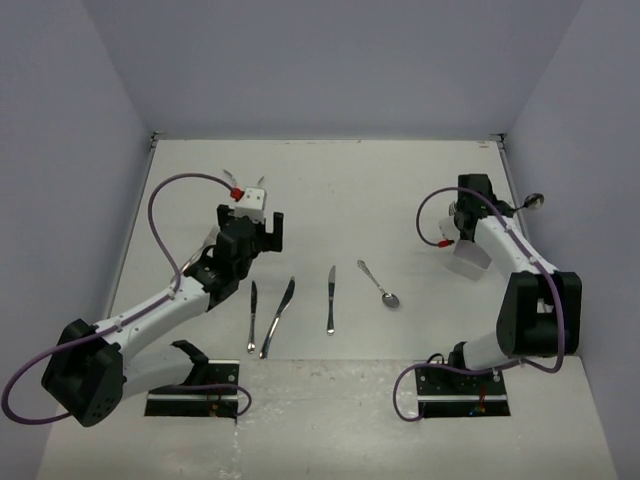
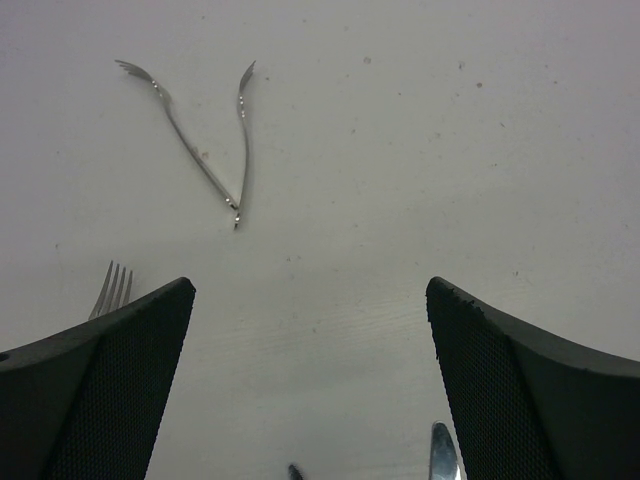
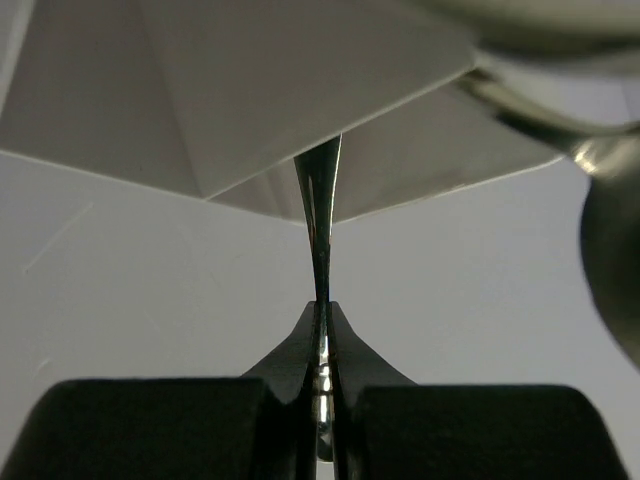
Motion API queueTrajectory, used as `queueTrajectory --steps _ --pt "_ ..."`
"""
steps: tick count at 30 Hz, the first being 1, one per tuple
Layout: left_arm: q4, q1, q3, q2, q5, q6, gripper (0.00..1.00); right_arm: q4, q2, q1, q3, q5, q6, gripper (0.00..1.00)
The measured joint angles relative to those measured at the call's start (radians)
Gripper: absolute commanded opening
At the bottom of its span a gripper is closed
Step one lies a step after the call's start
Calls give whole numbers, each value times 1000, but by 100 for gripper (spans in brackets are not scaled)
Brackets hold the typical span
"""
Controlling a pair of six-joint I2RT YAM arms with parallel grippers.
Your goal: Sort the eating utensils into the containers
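My right gripper (image 3: 322,310) is shut on a slim silver utensil (image 3: 320,215), seen edge-on. Its far end reaches the lower corner of the pale translucent container (image 3: 250,90), and I cannot tell what kind of utensil it is. From above, that gripper (image 1: 460,228) hangs just over the container (image 1: 471,263). My left gripper (image 2: 310,290) is open over bare table, with two forks (image 2: 185,140) crossed in a V ahead of it and a third fork's tines (image 2: 110,288) by its left finger. In the top view, three knives (image 1: 278,317) and a spoon (image 1: 379,284) lie in front of that gripper (image 1: 267,232).
Another spoon (image 1: 531,202) pokes out by the right wall, and it is blurred and close in the right wrist view (image 3: 610,230). Grey walls enclose the table (image 1: 340,190) on three sides. A knife tip (image 2: 443,455) shows beside my left gripper's right finger.
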Motion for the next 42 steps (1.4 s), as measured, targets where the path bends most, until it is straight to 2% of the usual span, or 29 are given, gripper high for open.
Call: queueTrajectory --steps 8,12,16,22,23,24,25,26,31,36,40,42 --pt "-8 0 -43 -57 -18 -8 100 -8 45 77 0 -2 0 9" --pt "-9 0 -54 -87 -28 -9 100 -27 45 102 3 -2 -1 20" --pt "-10 0 -68 -107 -32 -11 100 -53 45 120 7 -2 -2 39" --pt "-13 0 -83 -119 -34 -16 100 -69 45 140 21 -1 -2 39" --pt "-13 0 -84 -122 -34 -18 100 -69 45 141 30 2 -2 52" --pt "-13 0 -84 -124 -34 -18 100 -69 44 142 44 8 -2 55" --pt "-13 0 -84 -127 -33 -18 100 -67 42 143 63 18 -3 69" --pt "-13 0 -84 -130 -33 -18 100 -62 39 143 87 25 -3 99" --pt "-43 0 -63 -135 -18 -28 100 -43 -7 145 254 47 -8 99" --pt "-89 0 24 -136 12 -34 100 -72 -125 153 414 11 38 99" --pt "-113 0 78 -143 26 -35 100 -89 -240 163 455 -105 124 99" --pt "-135 0 108 -146 28 -39 100 -21 -278 175 461 -191 233 99"
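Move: The right hand has the spoon pinched, with the handle reaching into the container. The container's far compartment is about 6 cm to this hand's left, level with it fore and aft and some 11 cm below. The standing spoon's bowl is about 11 cm left and 1 cm ahead, the fork's head 13 cm left and level, both roughly 5 cm lower. From the left hand, that compartment is some 60 cm right, 3 cm ahead and 10 cm below. Leftward about 5 cm, easing slightly down and forward, the right hand carries the pinched spoon over the container's far compartment. Its fingers then open wide, letting go of the spoon, and it climbs fast, nearly 30 cm from its low point, tipping some 50 degrees upward. The open left hand drifts back and left a little, then rises about 7 cm above the table, touching nothing. ##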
